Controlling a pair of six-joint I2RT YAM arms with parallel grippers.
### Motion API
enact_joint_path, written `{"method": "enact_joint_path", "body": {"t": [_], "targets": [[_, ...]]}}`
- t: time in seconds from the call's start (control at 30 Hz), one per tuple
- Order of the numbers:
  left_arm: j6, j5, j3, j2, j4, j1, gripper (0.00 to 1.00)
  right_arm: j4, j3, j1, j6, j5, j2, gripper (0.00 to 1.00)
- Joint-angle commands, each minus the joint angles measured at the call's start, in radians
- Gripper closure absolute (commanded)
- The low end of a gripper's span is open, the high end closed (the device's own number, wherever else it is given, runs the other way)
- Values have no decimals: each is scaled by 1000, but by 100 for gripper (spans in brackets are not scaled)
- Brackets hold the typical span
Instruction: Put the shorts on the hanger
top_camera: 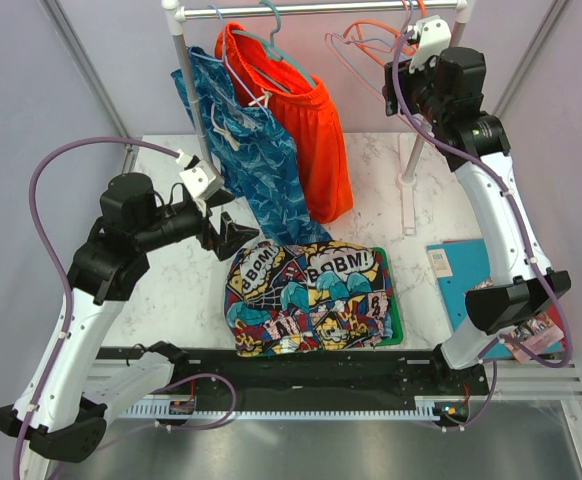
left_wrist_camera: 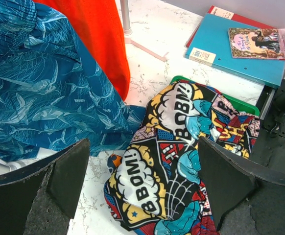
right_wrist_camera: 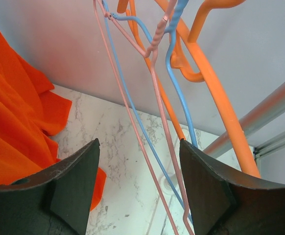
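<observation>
The comic-print shorts (top_camera: 306, 300) lie crumpled on the table at the front centre, "BOOM" panels up; they also show in the left wrist view (left_wrist_camera: 177, 161). My left gripper (top_camera: 226, 238) is open and empty, hovering just left of and above the shorts (left_wrist_camera: 142, 186). The pale pink hanger (top_camera: 343, 55) hangs on the rail at the top right. My right gripper (top_camera: 408, 48) is raised to it and open. In the right wrist view the pink hanger's wires (right_wrist_camera: 157, 83) run down between the open jaws (right_wrist_camera: 140, 181), the right wire close to the right finger (right_wrist_camera: 216, 196).
Plain orange shorts (top_camera: 306, 130) and blue patterned shorts (top_camera: 251, 170) hang from the rail (top_camera: 321, 8) on the left. Orange hangers (right_wrist_camera: 221, 98) and a blue hanger (right_wrist_camera: 177, 83) hang beside the pink one. A rack post (top_camera: 411, 170) stands back right, and a blue folder with books (top_camera: 466, 270) lies right.
</observation>
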Motion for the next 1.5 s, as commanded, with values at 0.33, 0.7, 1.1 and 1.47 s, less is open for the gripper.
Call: {"method": "enact_joint_path", "body": {"t": [0.33,0.7,1.1,1.47], "targets": [[10,30,-1,-4,31,5,3,63,-5,-2,-49,25,64,28],[10,33,-3,-3,26,5,2,64,15,-5,70,-84,35,54],[17,28,-1,-6,16,5,2,96,73,-3,86,-96,17,100],[17,22,19,4,-26,5,1,80,61,-5,123,-193,-72,100]]}}
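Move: The pink hanger hangs right in front of the open right fingers, its near wire already reaching into the gap; its middle is about 4 cm ahead, level sideways and about 2 cm lower. The blue hanger is some 5 cm ahead and 3 cm right, the orange hanger about 6 cm ahead and 6 cm right. The hung orange shorts are roughly 18 cm left, 2 cm ahead and 10 cm lower. From the left hand the pink hanger is about 27 cm ahead, 25 cm right and a little higher. With its fingers well open, the right hand pushes forward about 2 cm and down some 3 cm onto the near wire of the pink hanger, then eases about 2 cm left as the fingers shut fully and pinch that one wire, with the blue and orange hangers left outside to the right. Keeping the pinch, it rises nearly 5 cm while drawing back about 2 cm and slightly farther left, rolling its left side up about 10 degrees and turning a little counter-clockwise. ##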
